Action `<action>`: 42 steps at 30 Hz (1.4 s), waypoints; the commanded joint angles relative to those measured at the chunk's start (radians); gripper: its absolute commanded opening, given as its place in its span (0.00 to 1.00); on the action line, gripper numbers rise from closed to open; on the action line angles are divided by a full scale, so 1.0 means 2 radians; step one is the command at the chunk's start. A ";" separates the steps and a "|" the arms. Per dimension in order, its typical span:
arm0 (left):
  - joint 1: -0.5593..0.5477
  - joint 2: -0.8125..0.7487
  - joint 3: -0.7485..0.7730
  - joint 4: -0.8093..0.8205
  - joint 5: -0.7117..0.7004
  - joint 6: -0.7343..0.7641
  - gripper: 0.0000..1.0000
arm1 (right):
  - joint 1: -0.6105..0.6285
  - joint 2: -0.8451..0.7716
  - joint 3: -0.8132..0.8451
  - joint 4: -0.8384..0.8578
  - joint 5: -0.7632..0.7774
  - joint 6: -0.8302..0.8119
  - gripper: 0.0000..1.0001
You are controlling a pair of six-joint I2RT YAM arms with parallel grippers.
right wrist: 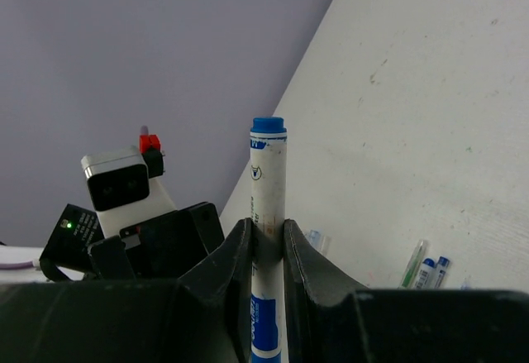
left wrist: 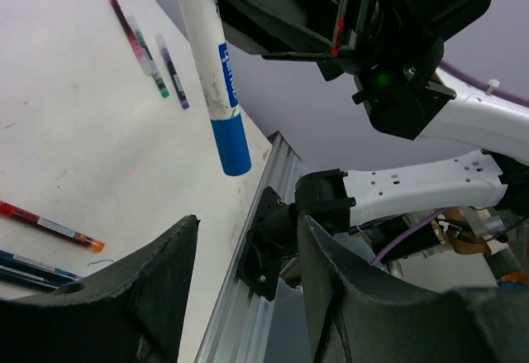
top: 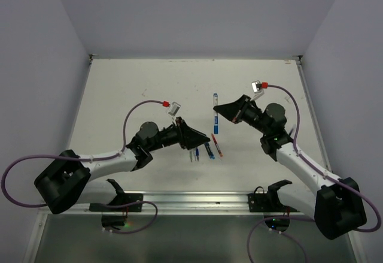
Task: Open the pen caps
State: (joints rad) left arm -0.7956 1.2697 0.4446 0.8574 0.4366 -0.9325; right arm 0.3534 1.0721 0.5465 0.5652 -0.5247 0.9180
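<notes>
My right gripper [top: 218,111] is shut on the white barrel of a marker [top: 215,114] and holds it above the table. In the right wrist view the gripper [right wrist: 267,227] pinches the marker [right wrist: 268,183] at mid-length, its small blue end up. The marker's blue cap [left wrist: 233,143] hangs at the lower end in the left wrist view, still on the barrel [left wrist: 202,40]. My left gripper [top: 205,138] is open and empty, its fingers [left wrist: 124,297] just below and short of the cap. Several thin capped pens [top: 206,150] lie on the table under the grippers.
A red pen [left wrist: 50,226] and blue pens [left wrist: 25,269] lie by my left fingers, and more thin pens [left wrist: 157,69] lie farther off. The table's metal front rail [left wrist: 240,322] runs close by. The table [top: 143,89] has walls on three sides.
</notes>
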 commanded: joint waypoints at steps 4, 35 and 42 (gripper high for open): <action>-0.006 0.018 0.037 0.044 -0.011 -0.002 0.55 | 0.007 -0.022 -0.011 0.020 -0.015 0.019 0.00; -0.020 0.104 0.094 0.066 -0.003 -0.017 0.14 | 0.016 -0.028 -0.019 0.036 -0.002 0.040 0.00; -0.025 0.065 0.107 -0.108 -0.124 0.020 0.00 | 0.024 -0.052 -0.009 -0.067 0.053 -0.019 0.00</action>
State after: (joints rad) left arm -0.8394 1.4563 0.6109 0.8330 0.3717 -0.9741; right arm 0.3805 1.0115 0.5056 0.5602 -0.4820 0.9394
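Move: The right hand already grips the marker by its barrel; its blue cap end is about 7 cm back from that hand, level left-right, and some 3 cm below it. From the open left hand the cap is about 4 cm ahead and 4 cm to the right, at much the same height. On the table roughly 20 cm below the left hand, the red pen lies about 4 cm ahead and 6 cm right, the blue pens 1 cm ahead and 2 cm right. The left hand, fingers pointing right, eases about 4 cm to the right and 2 cm forward, rising a little on the way and sinking again, until its fingertips straddle the blue cap; there they close from half open and pinch it. Meanwhile the right hand keeps its grip on the barrel and draws the marker back not quite 2 cm to meet them, and once the cap is pinched both hands edge slightly forward with hardly any turn of the wrists. ##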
